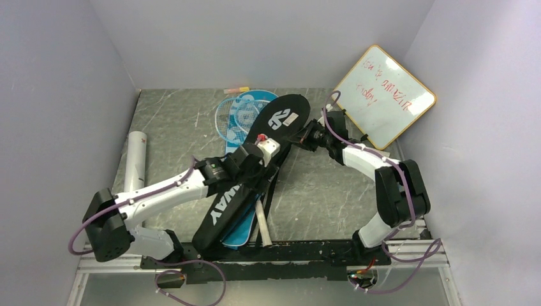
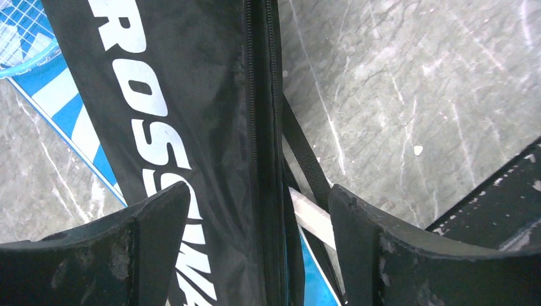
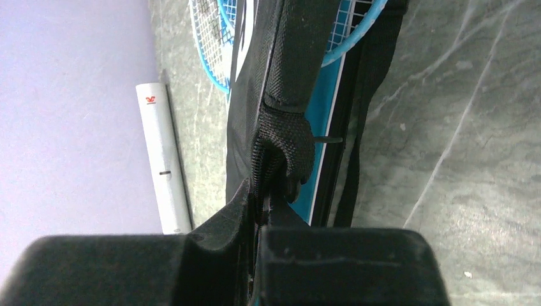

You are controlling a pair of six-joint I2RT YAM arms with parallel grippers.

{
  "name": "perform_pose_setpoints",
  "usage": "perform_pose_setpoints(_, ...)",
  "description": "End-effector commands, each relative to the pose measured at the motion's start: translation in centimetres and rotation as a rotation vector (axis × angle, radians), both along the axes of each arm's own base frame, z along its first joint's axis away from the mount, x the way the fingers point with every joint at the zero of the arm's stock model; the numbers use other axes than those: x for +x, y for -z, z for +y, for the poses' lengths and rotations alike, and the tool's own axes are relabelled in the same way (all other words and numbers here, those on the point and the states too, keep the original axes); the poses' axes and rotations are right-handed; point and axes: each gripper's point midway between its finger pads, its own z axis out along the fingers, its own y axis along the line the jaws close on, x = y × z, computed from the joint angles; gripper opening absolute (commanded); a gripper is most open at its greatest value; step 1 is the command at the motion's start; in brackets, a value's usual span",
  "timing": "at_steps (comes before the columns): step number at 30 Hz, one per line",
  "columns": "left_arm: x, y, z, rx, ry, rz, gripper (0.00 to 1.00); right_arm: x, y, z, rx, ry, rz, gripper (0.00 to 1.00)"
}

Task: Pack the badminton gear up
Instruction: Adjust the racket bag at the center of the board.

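Note:
The black bag with white lettering lies slantwise across the table, over the blue bag. Light-blue rackets fan out at its far end. My left gripper hovers over the bag's middle. In the left wrist view it stands open, its fingers either side of the zip seam, and a white racket handle shows beside the bag. My right gripper is at the bag's wide end. In the right wrist view it is shut on the black bag's zip edge.
A long white tube lies along the left wall, also seen as the white tube in the right wrist view. An orange-rimmed whiteboard leans in the far right corner. A black strap trails from the bag. The black rail runs along the near edge.

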Motion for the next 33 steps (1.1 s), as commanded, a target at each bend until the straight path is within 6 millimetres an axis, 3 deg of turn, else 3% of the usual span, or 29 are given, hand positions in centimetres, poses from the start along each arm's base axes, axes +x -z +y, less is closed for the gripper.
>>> perform_pose_setpoints(1,0.5,-0.5,-0.8,0.058,-0.025,-0.067,0.85,-0.1,-4.0,0.1,0.013,0.021,-0.053,0.00)
perform_pose_setpoints(9,0.3,0.9,-1.8,0.153,-0.040,-0.099,0.85,-0.5,-5.2,0.3,0.038,0.020,-0.048,0.00)
perform_pose_setpoints(15,0.6,3.2,-0.4,0.264,-0.093,-0.100,0.68,-0.7,-5.4,0.4,0.042,0.011,-0.052,0.00)
perform_pose_setpoints(19,0.9,3.9,0.6,0.322,-0.127,-0.118,0.66,-0.9,-5.8,0.5,0.052,0.003,-0.056,0.00)
perform_pose_setpoints(23,1.3,4.1,1.6,0.371,-0.167,-0.139,0.44,-0.9,-6.2,0.5,0.055,-0.001,-0.061,0.00)
perform_pose_setpoints(26,1.5,4.2,2.1,0.401,-0.178,-0.149,0.33,-1.1,-6.6,0.6,0.055,-0.010,-0.069,0.00)
perform_pose_setpoints(28,1.6,4.3,2.4,0.423,-0.178,-0.155,0.09,-1.1,-6.6,0.2,0.034,-0.002,-0.079,0.00)
perform_pose_setpoints(31,1.9,3.5,3.1,0.458,-0.184,-0.182,0.05,-0.9,-5.7,-0.8,-0.034,0.027,-0.072,0.03)
perform_pose_setpoints(33,2.0,2.5,3.1,0.445,-0.175,-0.198,0.05,-0.9,-4.8,-1.7,-0.095,0.035,-0.063,0.17)
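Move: The black racket bag's zip edge, held off the table by the shut right gripper, runs below the left hand: the spot to grip is roughly 6 cm down, 1 cm ahead and 1 cm left. The pale racket handle lies about 10 cm back from the left hand, level sideways; the blue bag's near end is some 12 cm back and 8 cm left, both about 15 cm below. From the right hand, that spot is about 14 cm back, 9 cm left and 3 cm lower. Bring the open left gripper down about 5 cm onto the black bag's zip edge, easing a little right and back first, then swinging left and slightly forward. Roll it some 20 degrees so the fingers point more steeply down, and shut them on the edge. Keep the right gripper's pinch near the bag's head, easing it back 2 cm and up slightly. ##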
